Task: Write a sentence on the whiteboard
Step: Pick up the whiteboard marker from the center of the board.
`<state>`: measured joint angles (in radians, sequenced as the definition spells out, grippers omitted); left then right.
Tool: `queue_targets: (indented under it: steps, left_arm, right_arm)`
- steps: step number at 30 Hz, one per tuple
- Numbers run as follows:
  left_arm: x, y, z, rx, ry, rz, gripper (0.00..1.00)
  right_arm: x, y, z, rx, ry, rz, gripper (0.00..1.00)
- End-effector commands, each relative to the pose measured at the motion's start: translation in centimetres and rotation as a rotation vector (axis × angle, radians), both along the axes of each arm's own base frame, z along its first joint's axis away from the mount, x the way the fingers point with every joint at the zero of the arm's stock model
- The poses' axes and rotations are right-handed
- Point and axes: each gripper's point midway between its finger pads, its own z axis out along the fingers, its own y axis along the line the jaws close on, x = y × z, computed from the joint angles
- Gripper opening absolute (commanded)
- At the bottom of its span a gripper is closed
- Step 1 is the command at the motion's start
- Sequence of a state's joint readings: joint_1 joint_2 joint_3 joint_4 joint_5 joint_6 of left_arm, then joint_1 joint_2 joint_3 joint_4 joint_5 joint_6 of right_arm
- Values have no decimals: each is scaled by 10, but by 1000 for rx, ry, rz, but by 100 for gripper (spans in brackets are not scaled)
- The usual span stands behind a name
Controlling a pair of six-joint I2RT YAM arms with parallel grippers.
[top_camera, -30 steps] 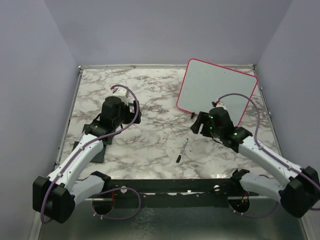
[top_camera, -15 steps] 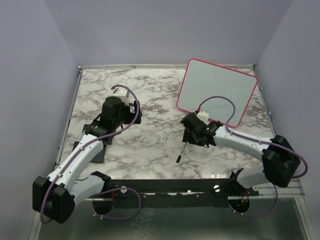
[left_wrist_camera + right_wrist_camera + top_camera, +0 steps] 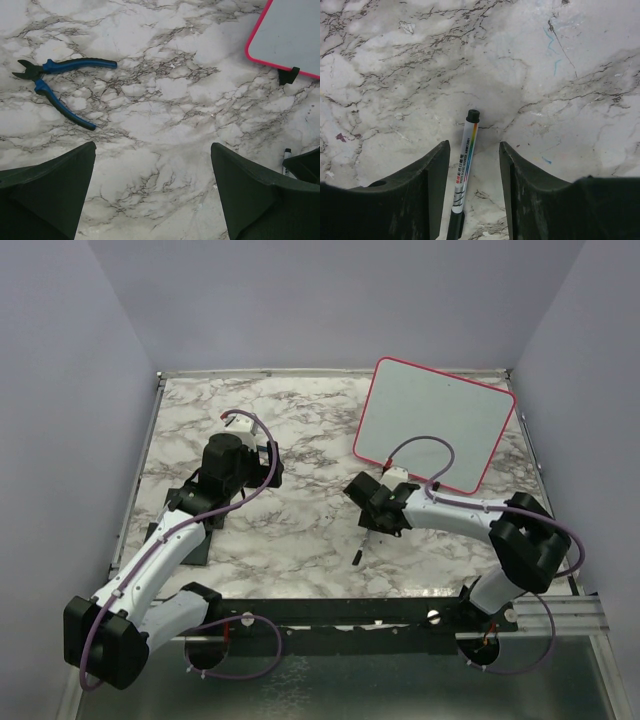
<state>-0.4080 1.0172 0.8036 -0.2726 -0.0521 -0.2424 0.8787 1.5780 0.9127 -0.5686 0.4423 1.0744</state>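
The whiteboard (image 3: 430,425) stands propped up at the back right of the marble table, white with a red-pink frame, and its corner shows in the left wrist view (image 3: 295,35). Its face is blank; no sentence is in view. A slim whiteboard marker (image 3: 358,552) lies on the marble in front of the board. My right gripper (image 3: 372,523) is down over it, open, fingers on either side of the marker (image 3: 466,160), which lies close to the left finger with a gap on the right (image 3: 473,146). My left gripper (image 3: 265,455) hovers wide open over bare marble (image 3: 152,146).
Blue-handled pliers (image 3: 60,85) lie on the marble left of the left gripper. A dark flat pad (image 3: 195,525) sits under the left arm. A black clip (image 3: 289,75) sticks out from the board's near edge. Walls enclose the table on three sides.
The right arm has swung left from the board's near edge and come down over the marker. Its jaws have narrowed around it. The left arm has not moved.
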Motion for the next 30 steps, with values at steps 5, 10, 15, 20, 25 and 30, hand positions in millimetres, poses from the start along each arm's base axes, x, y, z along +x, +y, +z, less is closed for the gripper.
queue_targets:
  steps: [5,10,15,20,25,30]
  left_arm:
    - [-4,0,3,3,-12,-14,99]
    - [-4,-1,2,2,-10,-18,99]
    - [-5,-2,3,-3,-10,-23,99]
    - [-7,-8,4,-18,-7,-50,99]
    - [-19,-40,11,-110,-19,-209,99]
    - [-54,-94,28,-301,-30,-527,99]
  right_arm:
    - [4,-5,-10,-52,-17,-60,40]
    - [3,-2,-17,-62,-6,-59,32]
    - [3,-3,-21,-72,-6,-68,22]
    - [6,-4,-10,-45,-44,-93,1]
    - [25,5,37,64,-196,-84,1]
    - [52,24,122,251,-455,-24,1]
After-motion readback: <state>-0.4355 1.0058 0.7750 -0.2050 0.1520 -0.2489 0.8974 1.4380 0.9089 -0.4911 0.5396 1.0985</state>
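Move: The marker lies almost under the right hand's half-open fingers, near its far end; its middle is about 3 cm back, 1 cm left and 2 cm lower. From that hand, at about the same depth, the whiteboard's middle is roughly 25 cm ahead and 13 cm right, its left clip some 13 cm ahead and 3 cm right, its right clip 10 cm ahead and 13 cm right. From the left hand the marker is some 9 cm back, 17 cm right and 18 cm below. Down about 1.5 cm onto the marker goes the right hand, its fingers closing to pinch the white barrel near the far end; then it lifts quickly, nearly 7 cm, drifting some 2 cm forward as the fingers tip up and outward. Late on, the open left hand swings about 4 cm right and 2 cm back, turning clockwise. ##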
